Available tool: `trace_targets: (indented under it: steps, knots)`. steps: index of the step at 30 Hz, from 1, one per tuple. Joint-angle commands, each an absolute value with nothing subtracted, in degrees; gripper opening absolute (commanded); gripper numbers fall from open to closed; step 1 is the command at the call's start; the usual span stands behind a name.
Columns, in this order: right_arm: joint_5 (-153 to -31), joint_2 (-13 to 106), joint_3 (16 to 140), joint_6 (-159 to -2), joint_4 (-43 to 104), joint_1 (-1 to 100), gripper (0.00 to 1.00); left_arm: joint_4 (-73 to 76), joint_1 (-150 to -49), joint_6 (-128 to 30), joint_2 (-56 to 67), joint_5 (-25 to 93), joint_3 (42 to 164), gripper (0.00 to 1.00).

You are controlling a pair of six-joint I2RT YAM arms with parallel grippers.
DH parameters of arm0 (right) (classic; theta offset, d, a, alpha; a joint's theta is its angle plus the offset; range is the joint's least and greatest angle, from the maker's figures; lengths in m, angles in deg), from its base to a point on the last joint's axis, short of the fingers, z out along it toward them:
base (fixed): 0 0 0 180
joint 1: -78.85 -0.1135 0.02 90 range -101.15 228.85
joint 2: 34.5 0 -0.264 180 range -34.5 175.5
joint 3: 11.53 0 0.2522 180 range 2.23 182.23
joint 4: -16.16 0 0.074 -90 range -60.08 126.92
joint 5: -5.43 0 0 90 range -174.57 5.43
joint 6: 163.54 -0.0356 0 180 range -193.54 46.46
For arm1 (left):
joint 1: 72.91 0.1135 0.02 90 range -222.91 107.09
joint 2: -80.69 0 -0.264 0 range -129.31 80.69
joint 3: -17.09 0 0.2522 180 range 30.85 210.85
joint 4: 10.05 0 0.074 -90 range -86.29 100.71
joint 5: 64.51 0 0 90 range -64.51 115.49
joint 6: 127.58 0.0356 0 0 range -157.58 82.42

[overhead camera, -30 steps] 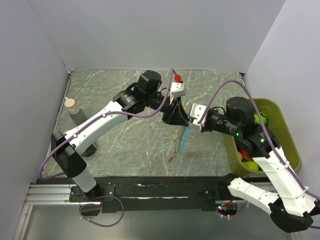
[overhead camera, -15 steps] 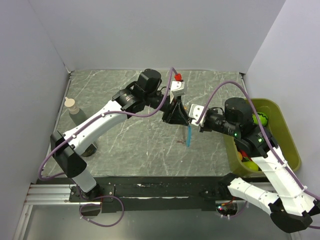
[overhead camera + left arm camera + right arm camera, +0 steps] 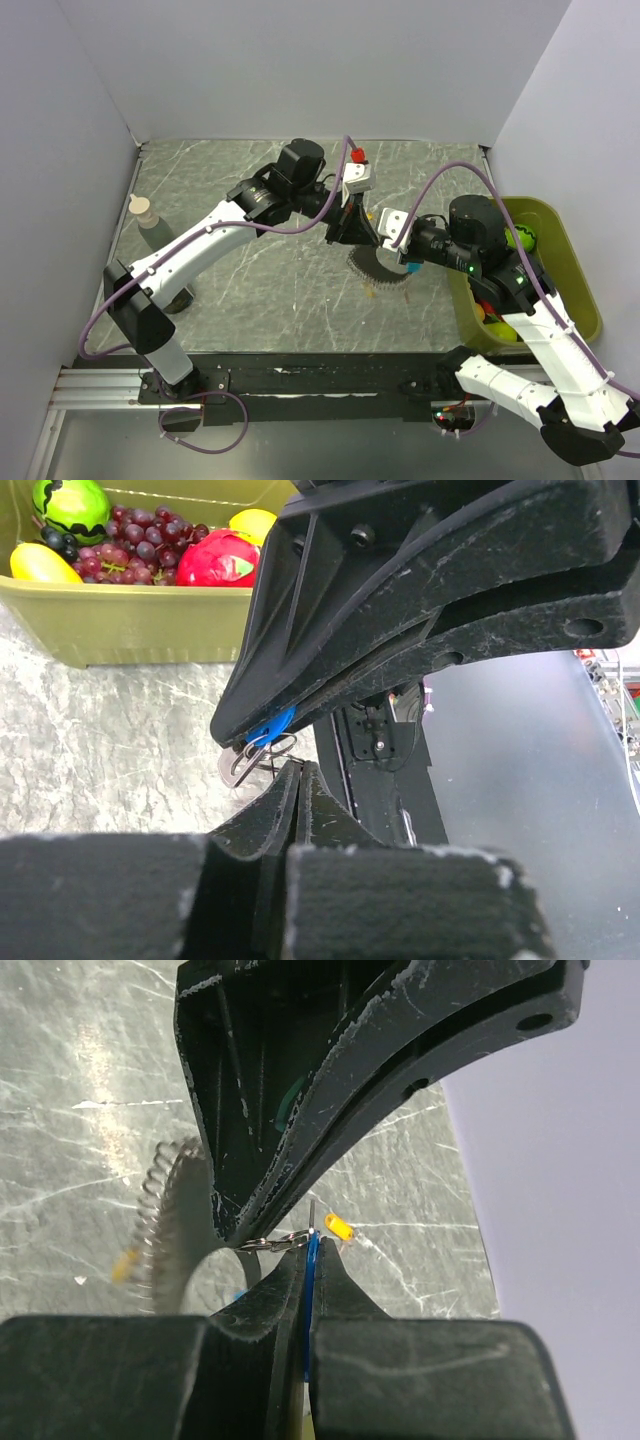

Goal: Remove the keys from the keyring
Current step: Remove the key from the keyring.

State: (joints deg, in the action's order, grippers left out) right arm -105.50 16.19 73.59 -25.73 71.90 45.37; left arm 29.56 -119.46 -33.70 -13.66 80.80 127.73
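Note:
Over the middle of the table my left gripper (image 3: 356, 238) and right gripper (image 3: 388, 250) meet tip to tip. In the right wrist view the right gripper (image 3: 312, 1245) is shut on a thin blue key (image 3: 312, 1265). From that key, silvery links of the keyring (image 3: 278, 1241) run into the tip of the left gripper (image 3: 232, 1232). An orange key (image 3: 339, 1227) lies on the table just beyond. The left gripper (image 3: 298, 768) is shut, with a thin ring wire (image 3: 262, 756) at its tips. The chain (image 3: 378, 268) below is a blurred fan with a blue piece (image 3: 412, 268) at its right end.
An olive bin (image 3: 572, 292) of toy fruit stands at the right edge of the table, close behind the right arm. A small bottle (image 3: 147, 214) stands at the far left. A red piece (image 3: 355, 156) sits on the left gripper.
The left gripper has shut on the ring by the right gripper's tips. The chain and light-blue strip, hanging straight before, now swing as a blur.

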Motion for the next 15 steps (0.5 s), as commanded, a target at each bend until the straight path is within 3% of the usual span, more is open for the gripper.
trace_targets:
  steps: [1, 4, 6, 9, 15]
  knots:
    - [-106.72, 15.07, 74.83, -26.34, 68.33, 45.27, 0.0, 27.36, -120.2, -33.36, -13.27, 80.6, 128.76, 0.01]
    - [-106.37, 14.98, 74.66, -26.26, 68.33, 45.36, 0.0, 27.27, -120.2, -33.62, -13.44, 80.68, 128.85, 0.04]
    - [-106.19, 14.89, 74.57, -26.17, 68.16, 45.36, 0.0, 27.18, -120.2, -33.8, -13.44, 80.6, 128.85, 0.2]
    - [-105.84, 14.63, 74.3, -26.26, 67.89, 45.27, 0.0, 27.27, -120.2, -33.8, -13.53, 80.77, 128.85, 0.3]
    - [-106.1, 14.8, 74.92, -26.87, 68.07, 45.27, 0.0, 27.36, -120.29, -33.98, -13.62, 79.89, 129.29, 0.35]
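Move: The small metal rings linking the keyring to the blue tag sit right at the left fingertips, about 1 cm ahead and 1 cm to the right. The blue tag, pinched in the right fingers, is some 3 cm ahead of the left hand and 1 cm to its right; the keyring's pale band with its coil hangs about 3 cm back, 1 cm right and 6 cm below. From the right hand the rings lie roughly 2 cm back and 1 cm left. Spreading without travelling, the left fingers go from almost shut beside the small metal rings to about a third open, after a last slight squeeze. The left hand itself stays put with its wrist unturned, pointing right. The right hand holds still too and keeps its pinch on the blue tag. ##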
